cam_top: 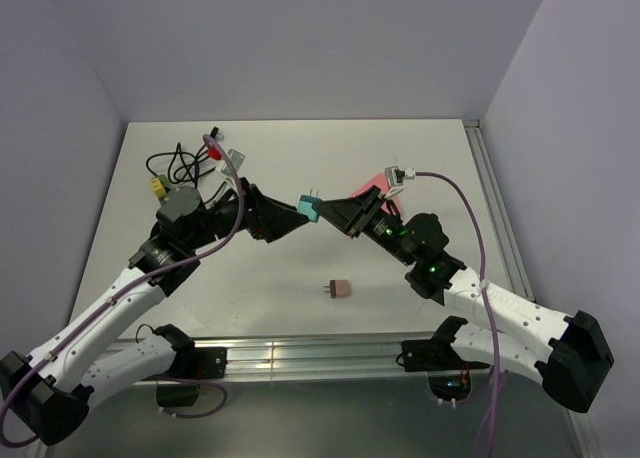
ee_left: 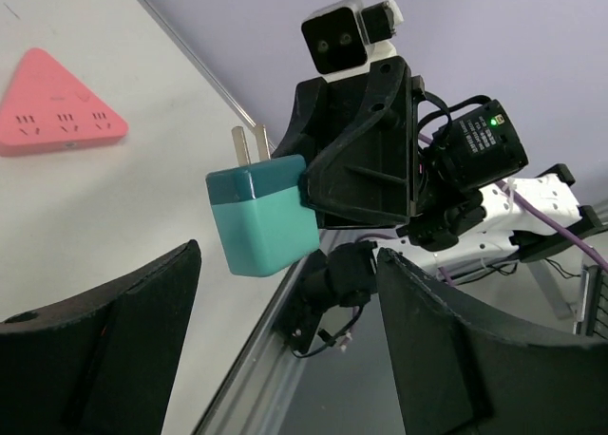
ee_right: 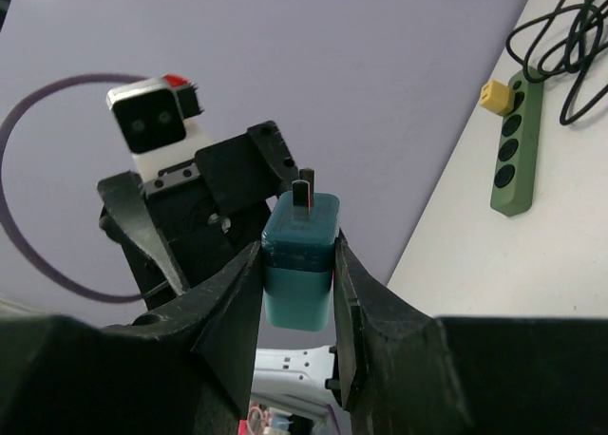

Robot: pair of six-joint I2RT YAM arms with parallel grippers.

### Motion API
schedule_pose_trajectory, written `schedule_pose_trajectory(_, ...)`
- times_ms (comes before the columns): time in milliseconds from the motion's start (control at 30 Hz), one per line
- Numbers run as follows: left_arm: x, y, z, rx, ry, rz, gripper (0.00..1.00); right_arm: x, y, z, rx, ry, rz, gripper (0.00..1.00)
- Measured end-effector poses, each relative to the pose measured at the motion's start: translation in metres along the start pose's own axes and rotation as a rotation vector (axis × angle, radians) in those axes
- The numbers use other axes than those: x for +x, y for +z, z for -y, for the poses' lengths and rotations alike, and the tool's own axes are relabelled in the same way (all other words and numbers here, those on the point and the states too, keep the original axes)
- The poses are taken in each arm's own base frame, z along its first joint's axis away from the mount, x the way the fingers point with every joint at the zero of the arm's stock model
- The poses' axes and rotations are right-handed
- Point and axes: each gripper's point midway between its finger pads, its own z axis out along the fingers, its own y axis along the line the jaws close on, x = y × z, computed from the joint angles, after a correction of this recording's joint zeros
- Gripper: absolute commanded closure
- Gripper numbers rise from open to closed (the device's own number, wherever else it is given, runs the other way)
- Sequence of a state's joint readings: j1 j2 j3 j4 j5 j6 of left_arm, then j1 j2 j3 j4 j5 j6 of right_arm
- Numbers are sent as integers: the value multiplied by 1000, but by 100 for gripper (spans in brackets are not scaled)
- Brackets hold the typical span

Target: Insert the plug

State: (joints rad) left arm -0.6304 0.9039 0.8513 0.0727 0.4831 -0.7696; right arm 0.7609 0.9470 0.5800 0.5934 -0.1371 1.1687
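The teal plug hangs in the air over the table's middle, its two metal prongs pointing up and away. My right gripper is shut on it; in the right wrist view both fingers press the sides of the plug at the right gripper. Facing it from the left is my left gripper, which stands open. In the left wrist view the plug sits just ahead of the left gripper, with neither finger touching it.
A pink triangular power strip lies behind the right arm, also seen as the pink strip. A green power strip with a black cord lies at the back left. A small brown plug lies on the table near the front.
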Motion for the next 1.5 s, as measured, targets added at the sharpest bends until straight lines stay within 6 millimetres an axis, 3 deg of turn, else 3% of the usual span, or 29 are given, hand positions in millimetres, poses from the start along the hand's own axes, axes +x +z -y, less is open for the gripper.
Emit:
schedule_pose_trajectory(133, 7, 4, -1, 20, -42, -24, 23, 3, -2, -2, -25, -27, -15, 100)
schedule_pose_trajectory(267, 9, 7, 0, 37, -68, -34, 33, 5, -3, -7, -52, -50, -25, 100)
schedule_pose_trajectory(300, 9, 7, 2, 46, -76, -34, 42, 5, -3, -8, -58, -54, -27, 100)
schedule_pose_trajectory(367, 8, 8, 5, 65, -82, -33, 47, 5, -3, -10, -66, -61, -28, 100)
schedule_pose_trajectory(533, 7, 9, 7, 79, -110, -28, 76, 4, -4, -20, -111, -77, -26, 100)
schedule_pose_trajectory(567, 6, 9, 8, 84, -112, -25, 92, 4, -4, -21, -118, -79, -26, 100)
schedule_pose_trajectory(600, 6, 9, 9, 87, -114, -25, 100, 4, -4, -21, -122, -82, -25, 100)
schedule_pose_trajectory(667, 6, 9, 10, 92, -114, -26, 100, 4, -5, -23, -130, -88, -27, 99)
schedule_pose_trajectory(767, 8, 8, 9, 88, -111, -39, 100, 6, -6, -21, -129, -115, -40, 76)
schedule_pose_trajectory(800, 11, 8, 7, 83, -109, -47, 100, 8, -7, -19, -120, -128, -50, 62)
schedule_pose_trajectory(900, 20, 5, 1, 55, -88, -88, 100, 14, -10, -9, -65, -182, -94, 46)
schedule_pose_trajectory(1000, 23, 1, 0, 32, -36, -129, 100, 17, -10, 1, 18, -259, -148, 39)
schedule_pose_trajectory(1167, 26, -10, 5, 30, 59, -180, 100, 20, -17, -2, 56, -380, -242, 38)
schedule_pose_trajectory(1500, 52, -30, 17, 135, 145, -314, 100, 41, -36, -10, -65, -491, -509, 39)
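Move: Just beyond the left hand's open fingertips is the blue plug, about 3 cm to the right, 1 cm ahead and 1 cm lower. The right hand already grips it, with the plug's middle about 1 cm ahead and 1 cm left of that hand's point. From the left hand, the brown plug lies on the table some 8 cm right, 1 cm ahead and about 32 cm down; the pink power strip lies roughly 33 cm ahead, 18 cm right and about as far down. Closing on the blue plug after easing about 1 cm right, the left hand takes hold while the right, still gripping, draws it a little back and up. The right fingers then open and let go; both hands move back, about 5 cm overall, sinking slightly. The left turns some 20 degrees clockwise with its grip kept, while the open right hand rolls, turns counter-clockwise and stays beside the prong end. ##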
